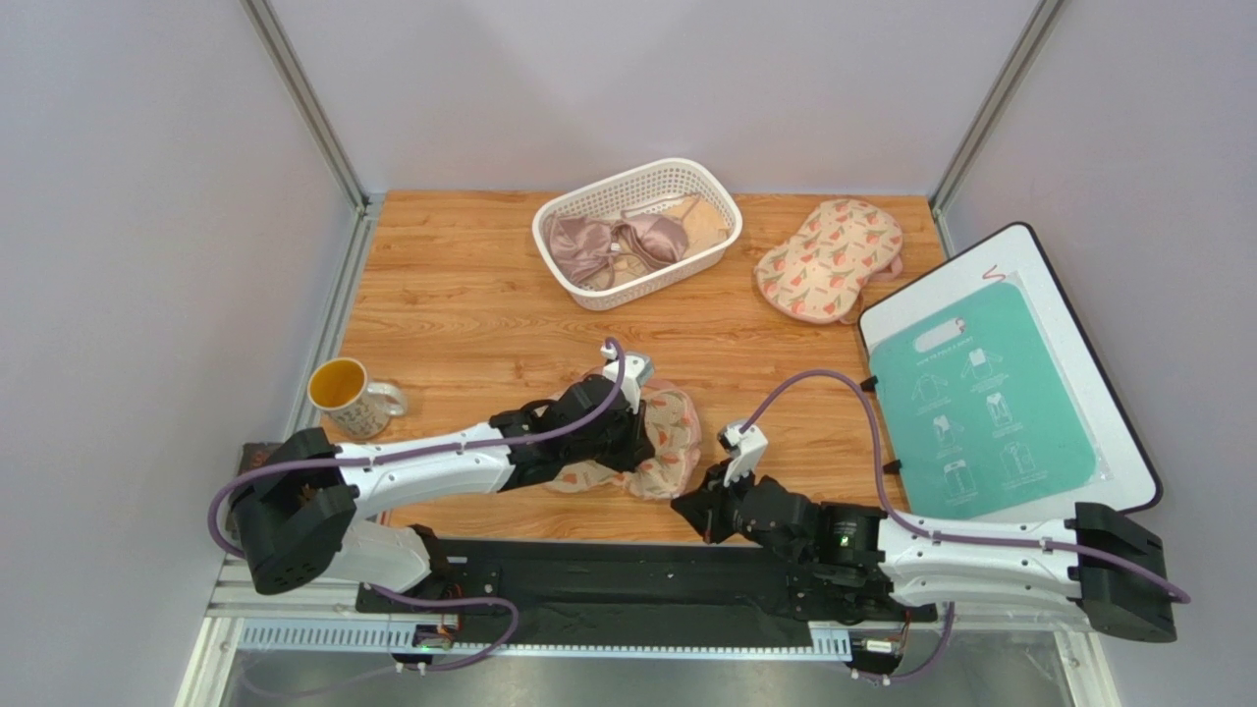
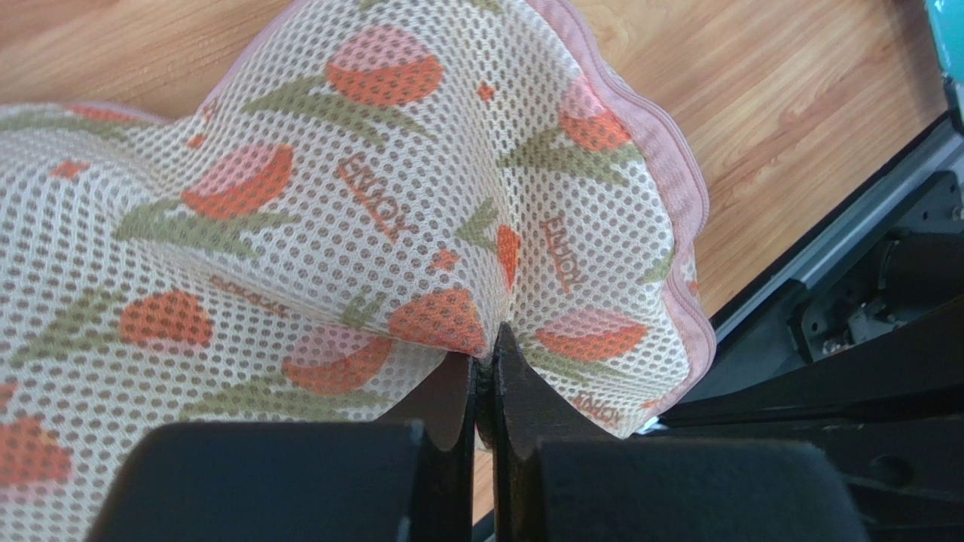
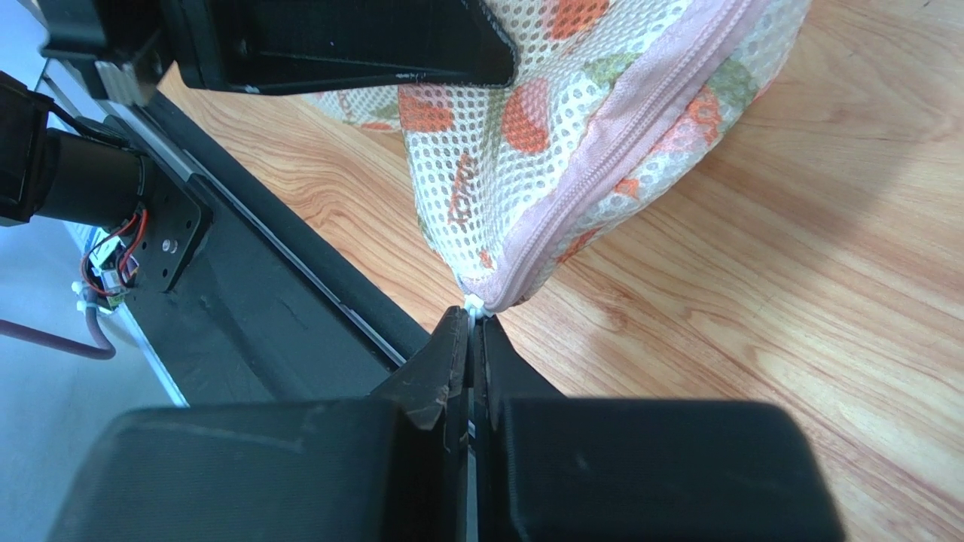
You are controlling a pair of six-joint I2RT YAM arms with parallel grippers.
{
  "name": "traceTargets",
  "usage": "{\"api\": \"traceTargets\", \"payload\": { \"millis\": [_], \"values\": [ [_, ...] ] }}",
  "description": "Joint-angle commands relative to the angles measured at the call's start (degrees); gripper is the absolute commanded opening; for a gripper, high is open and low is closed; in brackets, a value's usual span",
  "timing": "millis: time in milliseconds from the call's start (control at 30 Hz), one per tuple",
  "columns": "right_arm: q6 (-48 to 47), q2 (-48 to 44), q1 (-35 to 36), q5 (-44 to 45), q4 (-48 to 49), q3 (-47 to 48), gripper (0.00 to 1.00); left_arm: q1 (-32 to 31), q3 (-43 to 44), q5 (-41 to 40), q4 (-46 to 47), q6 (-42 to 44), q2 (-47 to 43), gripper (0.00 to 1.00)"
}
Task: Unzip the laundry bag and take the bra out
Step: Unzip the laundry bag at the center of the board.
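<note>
The laundry bag (image 1: 676, 439), floral mesh with pink zip edging, lies at the table's near edge between my arms. My left gripper (image 1: 635, 442) is shut, pinching a fold of the bag's mesh (image 2: 373, 192), with the jaws (image 2: 489, 344) closed on the fabric. My right gripper (image 1: 688, 505) is shut on the white zip pull (image 3: 472, 305) at the bag's near corner (image 3: 543, 136), where the closed pink zip (image 3: 617, 141) ends. The left gripper's finger (image 3: 340, 45) shows above the bag. The mustard-yellow bra is hidden.
A second floral bag (image 1: 829, 258) lies at the back right. A white basket (image 1: 590, 290) holds a mauve satin bra (image 1: 605, 243) and a pale one. A mug (image 1: 343, 394) stands left. A white board with a teal panel (image 1: 981, 405) lies right.
</note>
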Motion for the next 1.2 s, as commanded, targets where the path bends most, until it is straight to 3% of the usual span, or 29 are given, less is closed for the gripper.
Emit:
{"api": "traceTargets", "payload": {
  "millis": [0, 200, 233, 267, 300, 367, 400, 533, 700, 800, 1167],
  "values": [
    [-0.4, -3.15, 0.08, 3.04, -5.62, 0.54, 0.0, -0.68, -1.8, 0.13, 2.11, 10.45, -0.46, 0.0],
    [-0.4, -3.77, -0.01, 2.26, -7.22, 0.89, 0.0, -2.44, -1.97, 1.0, 2.01, 13.89, -0.2, 0.01],
    [-0.4, -3.33, -0.01, 2.26, -7.13, 1.06, 0.0, -2.62, -1.45, 1.88, 2.11, 13.99, -0.81, 0.07],
    [-0.32, -2.72, -0.01, 2.43, -7.13, 1.59, 0.0, -2.79, -1.18, 1.89, 1.93, 13.9, -1.34, 0.18],
    [-0.14, -1.93, -0.09, 2.43, -7.13, 1.85, 0.0, -2.88, -1.01, 1.89, 1.76, 14.33, -2.73, 0.5],
    [-0.05, -1.48, -0.27, 2.26, -7.22, 2.38, 0.0, -3.59, -0.57, 1.1, 0.88, 15.04, -4.84, 0.73],
    [0.12, -1.39, -0.44, 1.99, -7.22, 2.9, 0.0, -3.67, -0.57, 0.66, 0.35, 15.82, -7.21, 0.99],
    [0.74, -1.83, -0.88, 1.9, -8.36, 3.79, 0.0, -5.16, -3.27, -1.63, -1.5, 19.08, -13.98, 1.0],
    [1.26, -1.92, -1.85, 1.11, -8.19, 3.96, 0.0, -6.66, -12.14, 3.01, 5.87, 22.25, -20.41, 0.97],
    [1.79, -1.83, -2.46, 0.15, -8.1, 3.79, 0.0, -7.36, -13.83, 5.75, 10.62, 22.95, -18.14, 0.95],
    [2.32, -2.01, -3.43, -2.14, -6.35, 3.53, 0.0, -11.14, -11.55, 0.5, 17.13, 27.78, -7.94, 0.96]
  ]
}}
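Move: Pinched in the left fingers is the laundry bag's mesh; the bag's near edge, where this hand goes next, lies about 5 cm back from it, level sideways and some 3 cm lower. The white zipper pull at the bag's near corner is about 4 cm back, 4 cm right and slightly below; the basket stands roughly 27 cm straight ahead, 4 cm lower. The right fingers already hold that pull; the bag's middle is about 6 cm ahead and 6 cm left of them. Back about 2 cm with the mesh still pinched, the left hand then opens wide and lets go, hops up some 6 cm and comes down farther back, ending about 7 cm nearer the base with open fingers by the bag's near edge, turned roughly 30 degrees clockwise. The right hand keeps its pinch on the zipper pull, easing 2 cm right and slightly down, then holding. ##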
